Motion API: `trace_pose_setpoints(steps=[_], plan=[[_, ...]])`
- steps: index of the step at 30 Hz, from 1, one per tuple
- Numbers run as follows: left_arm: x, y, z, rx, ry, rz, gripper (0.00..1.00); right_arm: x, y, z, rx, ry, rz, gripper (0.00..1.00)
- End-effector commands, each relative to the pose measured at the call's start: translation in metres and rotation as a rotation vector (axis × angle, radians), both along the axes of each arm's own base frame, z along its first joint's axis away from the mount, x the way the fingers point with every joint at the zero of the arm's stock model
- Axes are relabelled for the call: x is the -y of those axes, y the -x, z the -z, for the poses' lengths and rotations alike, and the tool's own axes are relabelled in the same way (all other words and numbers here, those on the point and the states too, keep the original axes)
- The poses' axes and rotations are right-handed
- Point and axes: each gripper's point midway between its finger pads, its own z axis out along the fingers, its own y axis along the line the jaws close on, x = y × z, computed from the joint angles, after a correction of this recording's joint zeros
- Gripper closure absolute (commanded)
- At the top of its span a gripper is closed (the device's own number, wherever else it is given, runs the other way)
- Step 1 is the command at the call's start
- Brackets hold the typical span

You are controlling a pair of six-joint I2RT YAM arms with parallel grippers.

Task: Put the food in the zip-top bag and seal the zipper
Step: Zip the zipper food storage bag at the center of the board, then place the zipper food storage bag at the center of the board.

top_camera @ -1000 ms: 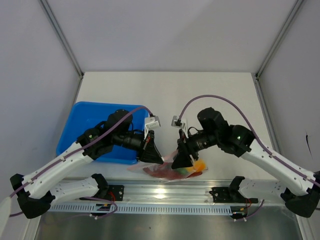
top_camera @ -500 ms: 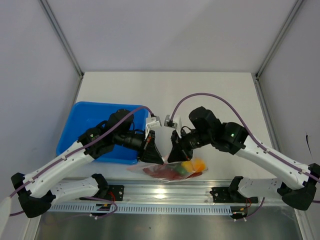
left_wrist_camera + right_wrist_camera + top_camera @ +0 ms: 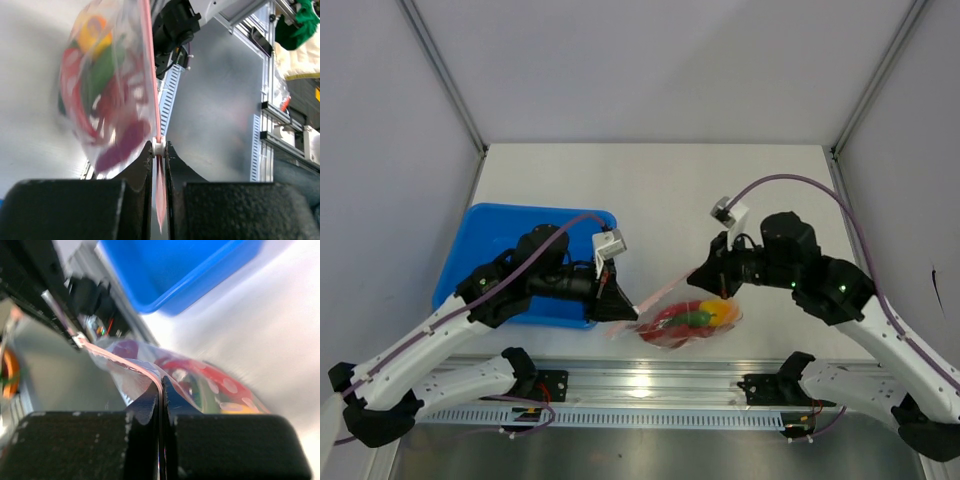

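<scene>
The zip-top bag (image 3: 692,325) hangs low over the table's near edge, stretched between both grippers. Through its clear plastic I see the food (image 3: 697,318): red, green and yellow-orange pieces. The pink zipper (image 3: 663,294) runs taut between the grippers. My left gripper (image 3: 621,306) is shut on the zipper's left end; in the left wrist view its jaws (image 3: 159,150) pinch a white slider on the zipper (image 3: 150,75). My right gripper (image 3: 701,284) is shut on the zipper's right end; in the right wrist view (image 3: 161,385) the bag (image 3: 210,385) bulges beyond the fingers.
The blue tray (image 3: 490,235) sits at the left, under the left arm, and shows in the right wrist view as the tray (image 3: 175,270). An aluminium rail (image 3: 650,385) with the arm bases runs along the near edge, just below the bag.
The right gripper closed on the zipper and pulled up and to the right. The bag went from hanging slack to stretched taut. The left gripper kept its grip and shifted slightly left.
</scene>
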Motion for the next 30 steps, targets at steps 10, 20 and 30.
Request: trace_pose_setpoints(steps=[10, 20, 30], plan=[[-0.038, 0.005, 0.010, 0.043, -0.067, -0.122, 0.96, 0.056, -0.025, -0.032, 0.067, -0.105, 0.312, 1.00], [-0.035, 0.002, -0.001, 0.089, 0.008, -0.131, 0.32, 0.042, -0.041, -0.017, -0.023, -0.110, 0.359, 1.00], [-0.054, -0.001, -0.042, 0.220, 0.178, -0.246, 0.01, 0.087, -0.153, 0.042, -0.178, -0.002, 0.691, 1.00]])
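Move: The left hand pinches the white slider at the left end of the zip-top bag's zipper, and the right hand pinches the strip's other end. The bag's food-filled middle is about 14 cm right of the left hand, level fore-and-aft and 8 cm below; from the right hand it is roughly 9 cm back, straight below sideways, and 10 cm down. The blue tray's middle lies some 26 cm left, 11 cm ahead of the left hand, 15 cm lower. Left pulls left, lets the zipper end go; right, still pinching, carries the bag right, then 10 cm forward. ##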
